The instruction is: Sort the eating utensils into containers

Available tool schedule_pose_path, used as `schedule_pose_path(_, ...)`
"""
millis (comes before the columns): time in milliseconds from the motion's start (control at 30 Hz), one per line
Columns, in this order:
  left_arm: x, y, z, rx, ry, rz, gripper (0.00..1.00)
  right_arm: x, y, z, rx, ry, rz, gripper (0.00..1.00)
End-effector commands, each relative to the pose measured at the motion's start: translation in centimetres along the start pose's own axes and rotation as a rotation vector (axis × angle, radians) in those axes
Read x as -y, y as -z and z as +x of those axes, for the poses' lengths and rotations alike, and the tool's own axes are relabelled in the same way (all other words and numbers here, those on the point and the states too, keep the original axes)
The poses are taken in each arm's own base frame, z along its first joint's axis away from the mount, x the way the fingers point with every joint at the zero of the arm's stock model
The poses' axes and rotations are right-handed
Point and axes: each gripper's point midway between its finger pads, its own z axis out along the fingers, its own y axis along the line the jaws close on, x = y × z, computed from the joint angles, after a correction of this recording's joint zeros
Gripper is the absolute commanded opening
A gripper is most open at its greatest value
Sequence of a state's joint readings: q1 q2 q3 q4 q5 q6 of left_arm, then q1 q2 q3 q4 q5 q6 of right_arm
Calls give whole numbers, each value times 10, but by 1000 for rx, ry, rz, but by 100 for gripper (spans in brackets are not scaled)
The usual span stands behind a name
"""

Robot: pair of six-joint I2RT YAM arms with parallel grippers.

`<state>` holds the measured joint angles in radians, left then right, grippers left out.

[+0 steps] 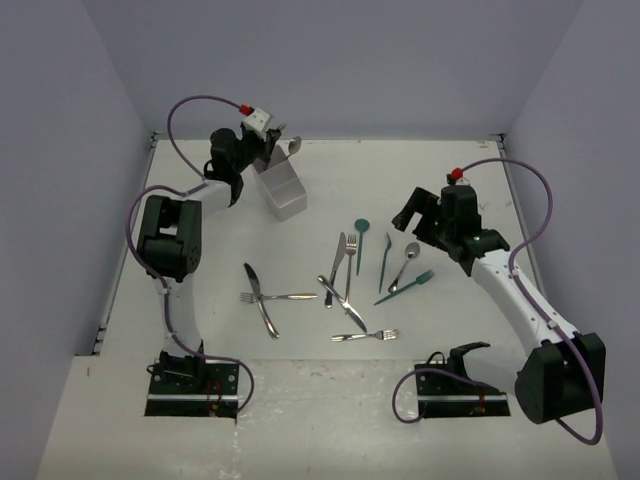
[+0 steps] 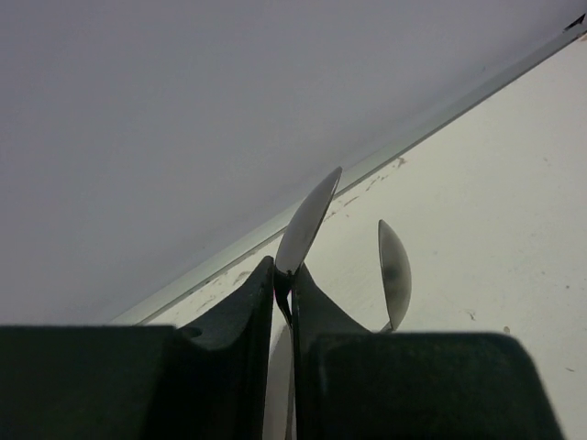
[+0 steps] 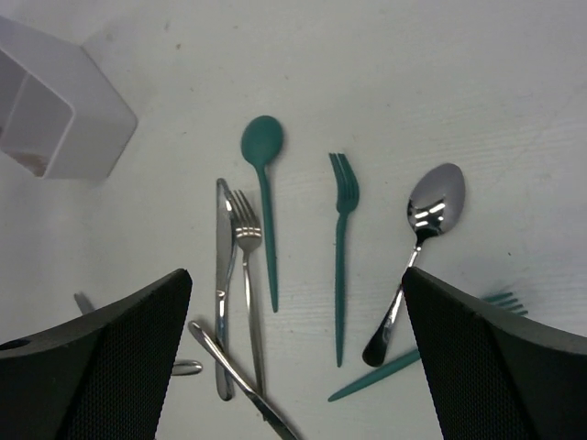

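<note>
My left gripper [image 1: 268, 150] is raised over the far end of the white organiser [image 1: 282, 190]. It is shut on a silver spoon [image 2: 309, 220] whose bowl sticks out past the fingertips. A second silver spoon [image 2: 395, 273] stands upright beside it, and it also shows in the top view [image 1: 293, 147]. My right gripper [image 3: 295, 275] is open and empty above the loose utensils: teal spoon [image 3: 263, 142], teal fork [image 3: 342, 197], silver spoon [image 3: 436, 197], silver fork [image 3: 243, 229] and silver knife [image 3: 223, 275].
More cutlery lies mid-table: a crossed knife [image 1: 253, 285] and fork [image 1: 275, 296] on the left, a fork [image 1: 366, 335] near the front, and a second teal fork [image 1: 405, 287]. The organiser's corner [image 3: 46, 110] shows at the upper left of the right wrist view.
</note>
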<state>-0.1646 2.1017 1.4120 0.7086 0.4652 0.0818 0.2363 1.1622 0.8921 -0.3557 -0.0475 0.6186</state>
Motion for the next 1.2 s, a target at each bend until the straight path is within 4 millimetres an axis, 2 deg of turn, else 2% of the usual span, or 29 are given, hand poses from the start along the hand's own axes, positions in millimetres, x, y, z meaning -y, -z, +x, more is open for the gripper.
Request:
schedule_pose_path(0,-17,-2,-15,25,-59,-62,15,34,0,15,-6,-84,162,99)
schedule_pose_path(100,-14,0,-10,13,-45,-52,31,39,-8,23,-50,-100,194,99)
schedule_pose_path(133,-13,0,-8,8,-37,-50,41,41,-14,29,-77,-99,209,99)
schedule_pose_path(200,-12,2,-9,0,-29,-49,48,44,-18,32,-87,-87,247,99)
schedule_pose_path(267,-10,5,-15,-2,-26,-44,50,49,-25,39,-108,-79,291,99)
schedule_pose_path(367,-5,10,-28,3,-18,-23,66,55,-34,51,-150,-112,338,98)
schedule_pose_path(467,1,17,-53,29,-14,2,99,59,-42,58,-167,-132,377,96)
schedule_pose_path(500,2,19,-61,37,-12,4,100,64,-46,62,-182,-133,415,94)
schedule_pose_path(533,2,24,-79,63,-9,-5,100,65,-48,65,-189,-139,434,90)
schedule_pose_path(600,-1,29,-93,71,12,-34,100,73,-53,70,-205,-132,485,86)
schedule_pose_path(633,-8,36,-112,91,26,-84,100,74,-55,72,-206,-136,497,81)
schedule_pose_path(700,-13,44,-124,88,116,-143,100,80,-62,80,-227,-140,521,77)
schedule_pose_path(733,-19,52,-140,104,132,-189,100,80,-65,83,-237,-140,524,76)
schedule_pose_path(800,-19,61,-140,77,230,-229,100,81,-73,89,-256,-137,537,72)
schedule_pose_path(833,-20,69,-150,91,254,-257,100,79,-75,91,-261,-134,537,69)
schedule_pose_path(867,-17,74,-140,68,291,-271,100,76,-77,92,-267,-127,542,68)
schedule_pose_path(967,-9,88,-132,64,357,-287,100,78,-78,94,-259,-97,587,55)
schedule_pose_path(1000,-8,90,-130,55,366,-291,100,78,-77,95,-261,-93,600,45)
schedule_pose_path(1067,-6,96,-121,15,391,-303,100,82,-75,98,-276,-94,630,33)
schedule_pose_path(1100,-5,97,-118,2,395,-307,100,82,-74,99,-276,-97,632,22)
schedule_pose_path(1167,-3,102,-114,-20,402,-313,100,82,-73,98,-267,-96,615,14)
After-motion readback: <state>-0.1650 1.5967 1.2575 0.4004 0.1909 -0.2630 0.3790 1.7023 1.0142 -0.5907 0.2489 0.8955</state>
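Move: About 17 cm below the right hand, some 3 cm back of it, lies the silver spoon; the upright teal fork lies 5 cm to its left and level with it, the slanting teal fork 5 cm nearer the base. The left hand holds another spoon, with the container's far compartment some 13 cm below and 3 cm back; the spoon already in it has its bowl about 5 cm to the right of the hand. Sinking some 16 cm and slightly back onto the silver spoon, the right hand tips its fingers about 30 degrees further down and closes them around the handle. The left hand dips a centimetre and opens wide, lets go of its spoon over the far compartment, then climbs about 15 cm while drawing back 8 and drifting left, clear of the container. ##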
